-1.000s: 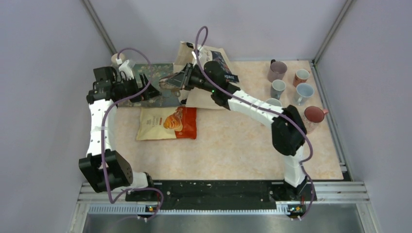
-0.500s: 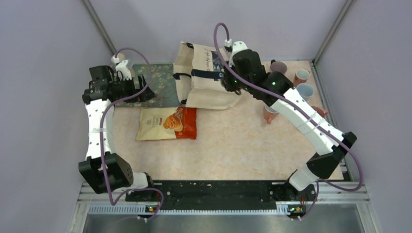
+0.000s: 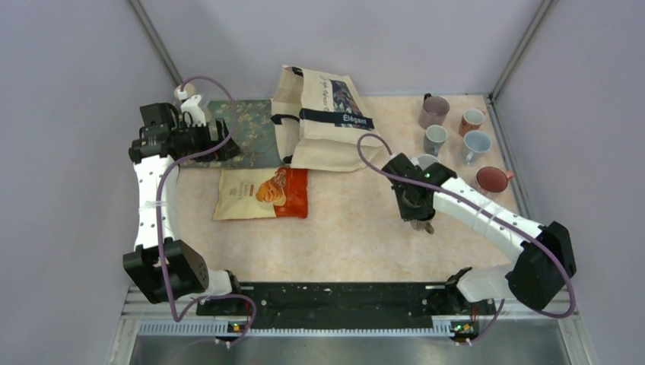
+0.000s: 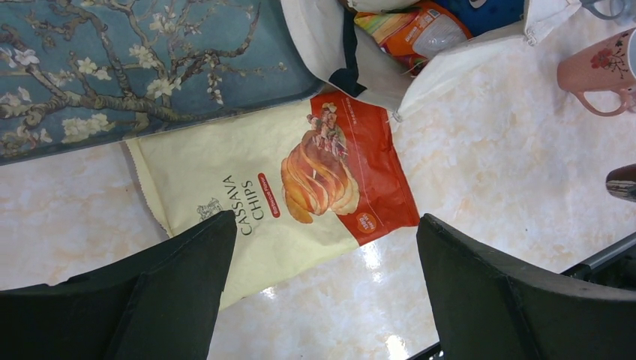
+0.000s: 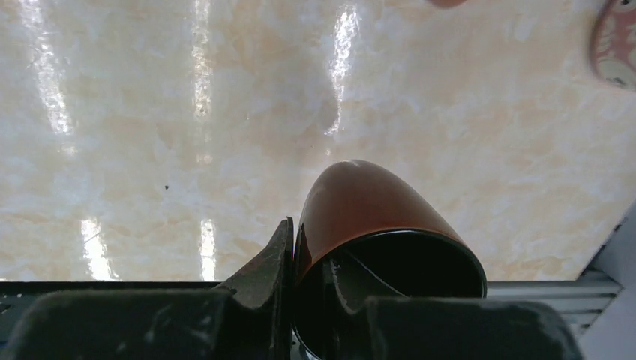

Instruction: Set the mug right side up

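In the right wrist view a glossy red-brown mug (image 5: pixel 367 202) with a black inside is held above the marbled table, its open mouth toward the camera and its base pointing away. My right gripper (image 5: pixel 307 247) is shut on the mug's wall, one finger inside and one outside. In the top view that gripper (image 3: pixel 417 213) hangs mid-right of the table and hides most of the mug. My left gripper (image 4: pixel 324 221) stands wide open with nothing between its fingers, above the floral tray. From above, the left gripper (image 3: pixel 228 144) sits at the back left.
Several upright mugs stand at the back right: purple (image 3: pixel 433 112), pink (image 3: pixel 471 120), grey-blue (image 3: pixel 435 139), light blue (image 3: pixel 477 146) and dark red (image 3: pixel 493 181). A cream tote bag (image 3: pixel 323 125) and a floral tray (image 3: pixel 251 129) lie at the back. The chips bag (image 3: pixel 262 192) lies left of centre.
My right arm has swung from the tote bag at the back to mid-right of the table, in front of the mugs, and now holds a mug. The left gripper has stayed wide open.
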You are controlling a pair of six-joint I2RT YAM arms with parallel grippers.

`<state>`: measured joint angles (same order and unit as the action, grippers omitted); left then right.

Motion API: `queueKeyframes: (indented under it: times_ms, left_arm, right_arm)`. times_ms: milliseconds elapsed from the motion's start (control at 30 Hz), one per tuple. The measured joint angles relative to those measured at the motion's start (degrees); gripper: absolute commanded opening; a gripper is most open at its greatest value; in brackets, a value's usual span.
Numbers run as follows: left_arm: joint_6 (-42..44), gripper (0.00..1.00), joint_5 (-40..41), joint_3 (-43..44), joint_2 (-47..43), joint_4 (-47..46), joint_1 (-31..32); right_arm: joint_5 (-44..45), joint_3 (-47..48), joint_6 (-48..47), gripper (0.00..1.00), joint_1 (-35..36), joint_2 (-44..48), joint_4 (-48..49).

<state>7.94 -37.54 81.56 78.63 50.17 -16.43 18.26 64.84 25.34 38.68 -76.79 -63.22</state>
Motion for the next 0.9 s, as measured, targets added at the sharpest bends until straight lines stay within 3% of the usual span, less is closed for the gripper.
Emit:
queueKeyframes:
  times_ms: [200, 467, 600, 767, 900]
  left_arm:
    - [1.5, 0.94, 2.3, -0.2, 0.0, -0.1, 0.0]
    - [4.1, 0.94, 7.7, -2.1, 1.9, -1.3, 0.0]
    - [5.4, 0.96, 13.0, -1.9, 5.9, -2.1, 0.0]
    - [6.9, 0.97, 22.0, 2.9, 15.0, -2.3, 0.0]
    - [8.2, 0.97, 29.5, 14.4, 26.2, -3.6, 0.0]
  right_arm:
    - [-3.4, -13.7, 2.8, 0.00, -3.8, 2.8, 10.9]
    - [-4.5, -19.5, 3.3, 0.01, -7.7, 3.0, 19.3]
    - [-4.9, -19.8, 3.0, 0.49, -9.2, 3.6, 21.4]
    - [-4.8, -18.9, 2.2, 0.68, -9.3, 4.9, 20.2]
    - [-5.1, -14.1, 0.8, 0.72, -9.3, 5.0, 17.7]
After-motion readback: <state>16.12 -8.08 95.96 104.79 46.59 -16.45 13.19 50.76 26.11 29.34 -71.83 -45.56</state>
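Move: My right hand already holds the brown mug by its left wall, mouth up. The bare table spot for it is about 6 cm right, 1 cm back and 10 cm down to the mug's resting middle. The pink-handled mug stands some 15 cm ahead and 7 right, the red mug 9 ahead and 24 right. From my left hand, the upturned mug is roughly 21 ahead, 17 left and 21 below; the chips bag is 3 back, 6 right. I lower the brown mug nearly 8 cm with my right hand, easing it slightly right and turning about 10 degrees clockwise, then pause, open my fingers wide to let go of its wall, and rise some 3 cm with a little forward drift. Meanwhile my open left hand swings left, down and forward over the tray towards the upturned mug, gathering speed and rolling its left side up. ##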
